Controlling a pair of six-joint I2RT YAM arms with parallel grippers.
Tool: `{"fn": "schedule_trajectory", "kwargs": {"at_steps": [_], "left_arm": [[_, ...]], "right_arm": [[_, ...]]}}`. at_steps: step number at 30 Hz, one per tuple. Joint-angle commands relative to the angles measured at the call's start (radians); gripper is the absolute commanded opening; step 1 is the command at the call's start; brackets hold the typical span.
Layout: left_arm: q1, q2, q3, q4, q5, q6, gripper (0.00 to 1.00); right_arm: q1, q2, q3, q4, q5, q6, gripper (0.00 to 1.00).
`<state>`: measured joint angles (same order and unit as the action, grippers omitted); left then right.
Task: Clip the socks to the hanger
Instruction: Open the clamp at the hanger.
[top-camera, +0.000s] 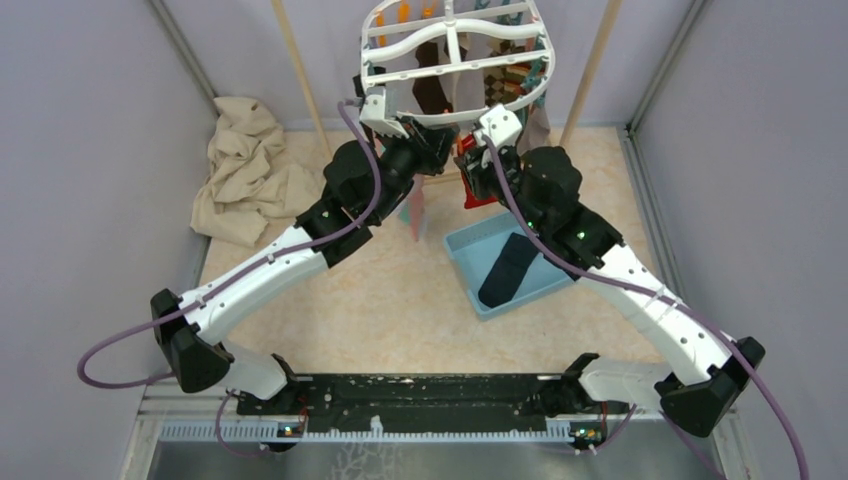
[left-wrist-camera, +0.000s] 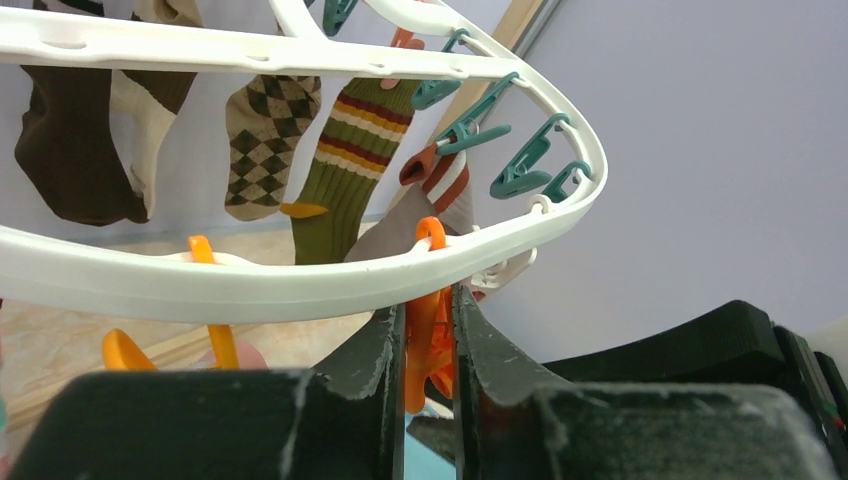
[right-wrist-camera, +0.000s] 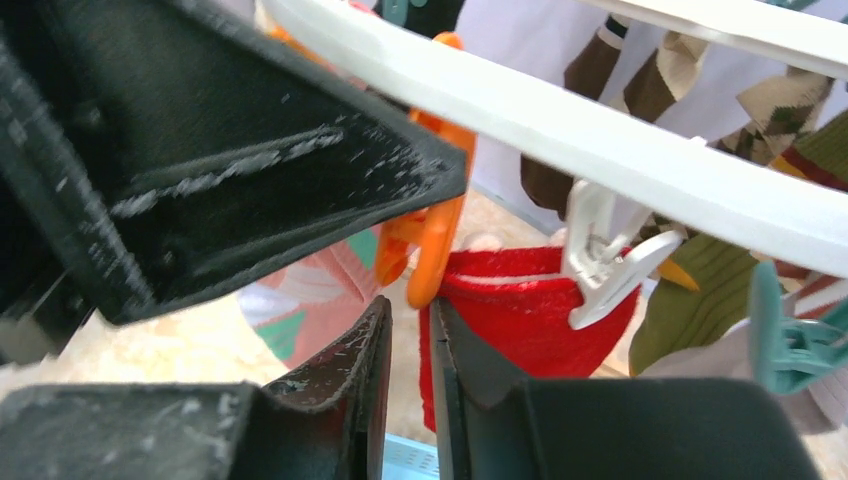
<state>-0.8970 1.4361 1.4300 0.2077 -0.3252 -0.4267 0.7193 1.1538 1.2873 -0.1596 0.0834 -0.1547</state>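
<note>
The white oval hanger (top-camera: 455, 50) hangs at the back with several socks pegged on it. In the left wrist view its rim (left-wrist-camera: 250, 285) crosses just above my left gripper (left-wrist-camera: 428, 330), which is shut on an orange peg (left-wrist-camera: 425, 345) under that rim. My right gripper (right-wrist-camera: 410, 325) is just right of it, below the hanger rim (right-wrist-camera: 560, 130). It has let go of the red sock (right-wrist-camera: 510, 310), whose edge sits between the narrowly parted fingers. The sock's cuff touches the orange peg's tip (right-wrist-camera: 432, 270), and a white peg (right-wrist-camera: 600, 265) overlaps it. The navy-black sock (top-camera: 505, 268) lies in the blue tray.
The light blue tray (top-camera: 470, 245) sits on the floor under the right arm. A crumpled beige cloth (top-camera: 245, 170) lies at the back left. Two wooden poles (top-camera: 300, 75) stand either side of the hanger. A pink-teal sock (right-wrist-camera: 320, 300) hangs below the left gripper.
</note>
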Motion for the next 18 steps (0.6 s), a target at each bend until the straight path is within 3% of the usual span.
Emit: {"fn": "schedule_trajectory", "kwargs": {"at_steps": [1,8,13,18], "left_arm": [[-0.007,-0.04,0.003,0.065,0.031,0.0,0.0],[-0.006,-0.073,-0.011,0.064,0.051,0.002,0.0],[-0.006,-0.101,-0.033,0.068,0.065,-0.007,0.0],[-0.006,-0.106,-0.037,0.061,0.076,-0.007,0.0]], "right_arm": [[0.019,-0.065,-0.023,-0.009,-0.105,0.012,0.25],[-0.019,-0.175,-0.062,-0.095,-0.199,0.01,0.43],[-0.23,-0.22,-0.071,-0.087,-0.425,0.11,0.44],[-0.265,-0.194,-0.066,-0.01,-0.6,0.22,0.44]]}}
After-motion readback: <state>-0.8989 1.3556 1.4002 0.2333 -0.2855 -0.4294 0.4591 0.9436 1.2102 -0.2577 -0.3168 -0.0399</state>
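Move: The orange clip on the hanger's near rim is already between the left fingers. From the right hand, which still has the near corner of the red sock's cuff, that clip is some 2 cm ahead, 2 cm left and 3 cm up. The sock's middle lies about 4 cm ahead of the right hand, 1 cm right and 6 cm below. The white clip on its far corner is roughly 6 cm ahead, 2 cm right and 2 cm up. The red sock's cuff comes free of the right fingers as they open; that hand draws back about 5 cm, sinking slightly, then swings some 5 cm to the right while rising a little, away from the orange clip. The left fingers keep their grip on the clip as the left hand rises about 3 cm, easing back and slightly left. ##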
